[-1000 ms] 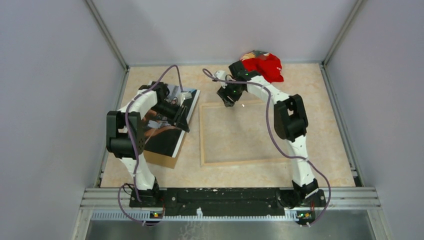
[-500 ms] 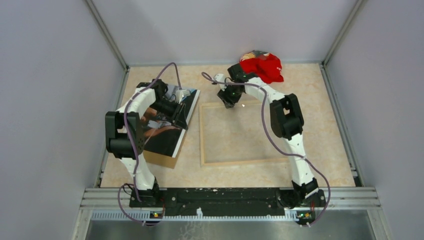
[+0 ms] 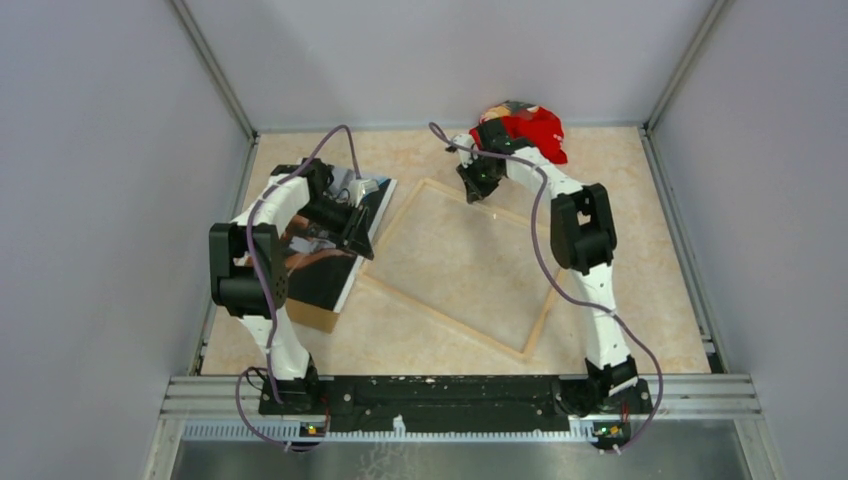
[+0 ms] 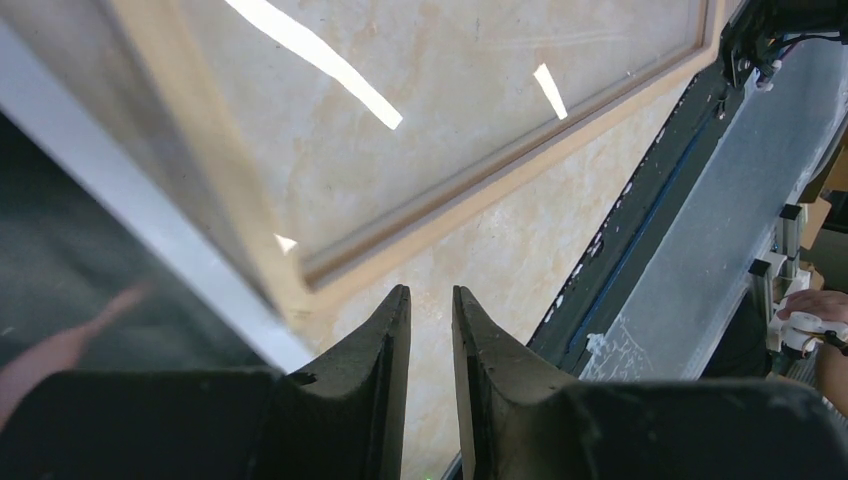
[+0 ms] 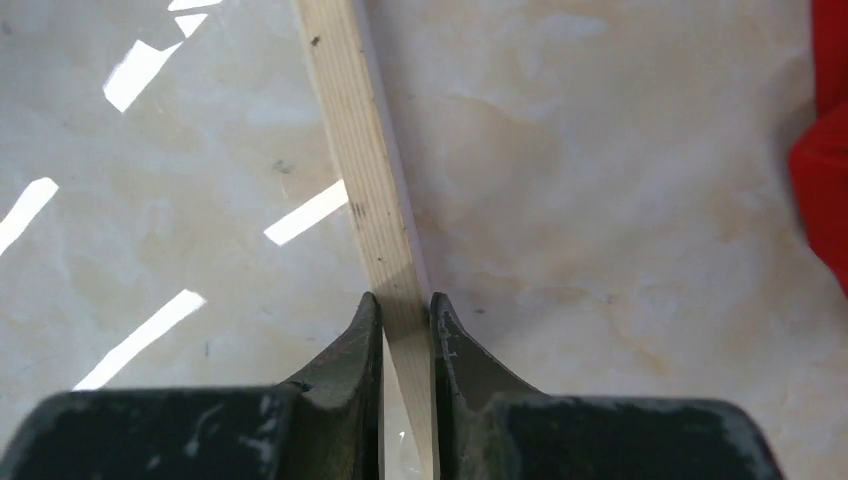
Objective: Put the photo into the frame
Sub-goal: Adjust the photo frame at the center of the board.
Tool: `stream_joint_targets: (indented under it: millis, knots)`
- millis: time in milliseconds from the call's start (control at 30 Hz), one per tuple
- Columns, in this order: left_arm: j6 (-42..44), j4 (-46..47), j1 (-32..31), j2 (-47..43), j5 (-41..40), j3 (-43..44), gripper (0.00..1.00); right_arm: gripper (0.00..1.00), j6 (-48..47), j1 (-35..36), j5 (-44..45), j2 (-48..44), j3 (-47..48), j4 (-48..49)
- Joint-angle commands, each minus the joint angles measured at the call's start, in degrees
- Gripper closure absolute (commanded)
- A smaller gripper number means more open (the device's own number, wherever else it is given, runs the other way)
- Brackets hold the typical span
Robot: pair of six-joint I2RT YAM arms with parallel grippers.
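Observation:
The frame (image 3: 455, 318) lies skewed on the table with its light wood side up and a clear pane inside. My right gripper (image 3: 476, 192) is shut on its far rail (image 5: 355, 150), which the right wrist view shows pinched between the fingertips of that gripper (image 5: 405, 300). The photo (image 3: 322, 272), a dark print with a white edge (image 4: 150, 250), rests on a brown backing board (image 3: 312, 318) at the left. My left gripper (image 3: 362, 243) hovers at the photo's right edge, by the frame's near-left corner (image 4: 300, 272). In its wrist view that gripper (image 4: 430, 300) has its jaws a narrow gap apart with nothing between them.
A red cloth (image 3: 530, 132) lies bunched at the back wall, just behind the right gripper, and shows at the right edge (image 5: 825, 150) of the right wrist view. Metal rails bound the marbled table (image 3: 620, 200). The black base bar (image 3: 450, 390) runs along the near edge.
The right gripper closed on the frame's far rail and moved toward the back right. The frame swung clockwise, its left corner now against the photo. The left arm barely moved.

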Motion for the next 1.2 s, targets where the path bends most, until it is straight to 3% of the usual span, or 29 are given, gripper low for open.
stream_joint_targets:
  millis: [0,133,500,833,900,1000,1167]
  knots:
    - [-0.5,-0.9,0.5,-2.9,0.1,1.3,0.72,0.94,8.6,-2.0,1.4,0.5,3.1,1.2]
    - [-0.5,-0.5,0.8,-3.2,0.1,1.0,0.72,0.96,12.3,-3.1,4.6,-2.2,-2.9,1.0]
    - [-0.7,1.1,1.9,-3.1,1.4,1.1,0.72,0.95,27.3,-7.5,16.9,-22.4,-36.4,9.8]
    - [0.6,2.0,6.6,-0.9,-1.7,4.7,0.72,0.92,38.9,-12.8,24.7,-30.4,-49.2,10.1]
    - [0.9,3.2,7.9,-0.7,-4.0,5.3,0.72,0.89,39.9,-13.4,26.3,-31.8,-50.6,10.5]
    - [1.0,5.6,10.5,-0.4,-8.6,6.8,0.71,0.72,41.3,-13.9,26.8,-35.3,-51.9,10.8]
    - [1.9,15.3,14.7,-1.2,-24.5,7.9,0.71,0.49,47.0,-12.9,21.5,-45.1,-51.8,12.7]
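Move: The right hand already pinches the far long rail of the photo frame near its far-left corner; the frame's middle lies about 17 cm back and 2 cm left of this hand, some 1 cm lower. The red cloth is about 16 cm ahead and 10 cm right, while the photo's middle is roughly 38 cm left and 10 cm back. From the left hand, the frame's middle is around 23 cm right, 3 cm back and 8 cm below. Keeping its pinch on the far long rail, the right hand drags the frame to the right and back in an arc, ending roughly 19 cm right and 12 cm nearer the base while the wrist turns some 60 degrees clockwise, and only near the end do its fingers open around the rail. The left hand, empty with its fingers held slightly open, idles at first and then swings about 10 cm left and 7 cm forward over the photo, away from the frame. ##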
